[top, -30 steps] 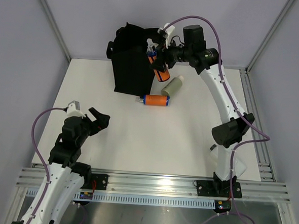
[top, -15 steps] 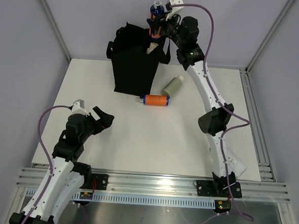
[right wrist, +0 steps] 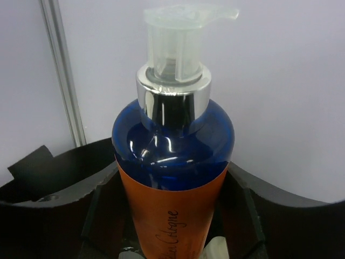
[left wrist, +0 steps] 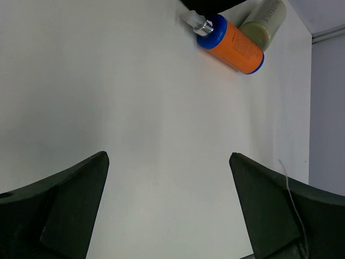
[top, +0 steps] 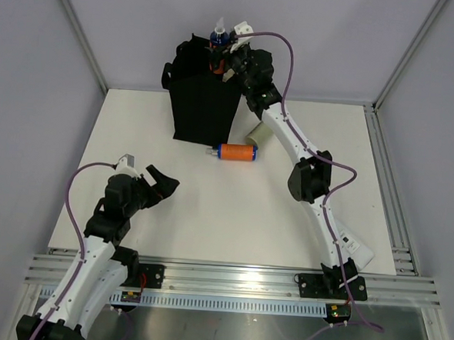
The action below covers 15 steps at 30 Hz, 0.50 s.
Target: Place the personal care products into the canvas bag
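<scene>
The black canvas bag (top: 200, 107) stands upright at the back of the table. My right gripper (top: 221, 59) is opening around an orange bottle (top: 217, 46) with a blue shoulder and a clear pump, upright over the bag's open top. In the right wrist view the bottle (right wrist: 171, 199) stands between the dark fingers (right wrist: 99, 208). A second orange bottle (top: 236, 152) lies on the table in front of the bag. A sage green bottle (top: 255, 132) lies beside it, partly under the right arm. Both show in the left wrist view (left wrist: 230, 46), (left wrist: 265, 24). My left gripper (top: 158, 183) is open and empty, low over the table (left wrist: 167, 156).
The white table (top: 209, 207) is walled by grey panels at left, right and back. A metal rail (top: 228, 282) runs along the near edge. The right arm stretches across the back right of the table.
My right gripper lifted the orange bottle from beside the bag's right side and carried it left over the bag's top. My left gripper edged forward and to the right.
</scene>
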Available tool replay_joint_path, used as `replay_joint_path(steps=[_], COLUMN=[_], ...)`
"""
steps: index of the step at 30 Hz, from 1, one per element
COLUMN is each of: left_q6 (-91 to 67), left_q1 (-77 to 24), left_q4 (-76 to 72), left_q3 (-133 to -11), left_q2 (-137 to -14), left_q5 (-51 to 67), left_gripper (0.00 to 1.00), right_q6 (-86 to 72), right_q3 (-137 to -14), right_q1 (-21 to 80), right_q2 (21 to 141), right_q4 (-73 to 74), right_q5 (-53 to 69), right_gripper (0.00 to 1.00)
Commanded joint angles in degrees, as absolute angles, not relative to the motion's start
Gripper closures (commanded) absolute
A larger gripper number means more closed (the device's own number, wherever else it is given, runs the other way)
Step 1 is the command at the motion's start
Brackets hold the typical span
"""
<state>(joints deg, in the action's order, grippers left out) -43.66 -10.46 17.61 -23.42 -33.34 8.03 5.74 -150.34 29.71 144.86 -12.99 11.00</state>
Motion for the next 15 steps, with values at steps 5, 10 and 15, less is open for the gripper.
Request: replay_joint_path(steps=[5, 10, 15], left_q6=[-45.1, -44.9, -43.3], left_q1=[-10.4, -10.4, -10.4], left_q4=[13.0, 12.0, 13.1], left_q3=[-22.0, -21.9, -22.6], left_q2=[-31.6, -31.6, -30.7], left_q5=[10.6, 11.4, 11.1], left_gripper=[0.01, 0.01, 0.01], right_q6=[6.2, 5.4, 10.5], right_q3=[-148.1, -144.8, -144.1], right_q1=[28.9, 27.2, 22.7], right_q2=[135.2, 128.3, 117.6], right_q4=[-21.8, -10.3, 15.0], right_q5=[9.8, 14.7, 27.4], right_gripper=[0.07, 0.01, 0.00])
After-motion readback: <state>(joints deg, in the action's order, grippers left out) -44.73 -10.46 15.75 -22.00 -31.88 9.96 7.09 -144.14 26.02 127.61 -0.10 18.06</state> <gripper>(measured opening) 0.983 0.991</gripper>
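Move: The right hand holds the orange pump bottle upright at the mouth of the black canvas bag, whose middle lies about 22 cm below and 4 cm to the left, level with it fore and aft. A cream bottle's cap sticks up some 8 cm below, 4 cm to the right and 2 cm back. On the table, 36 cm below, lie the other orange bottle, 14 cm back and 8 cm right, and the green bottle, 4 cm back and 17 cm right. From the left hand the bag is about 38 cm ahead, 12 cm right and 3 cm up. The right fingers let go of the orange bottle over the bag, spreading to fully open while the hand at first stays put. The hand then rises about 9 cm, drawing back and to the right some 5 cm each way, out of the bag's mouth and away from the bag, its wrist hardly turning. ##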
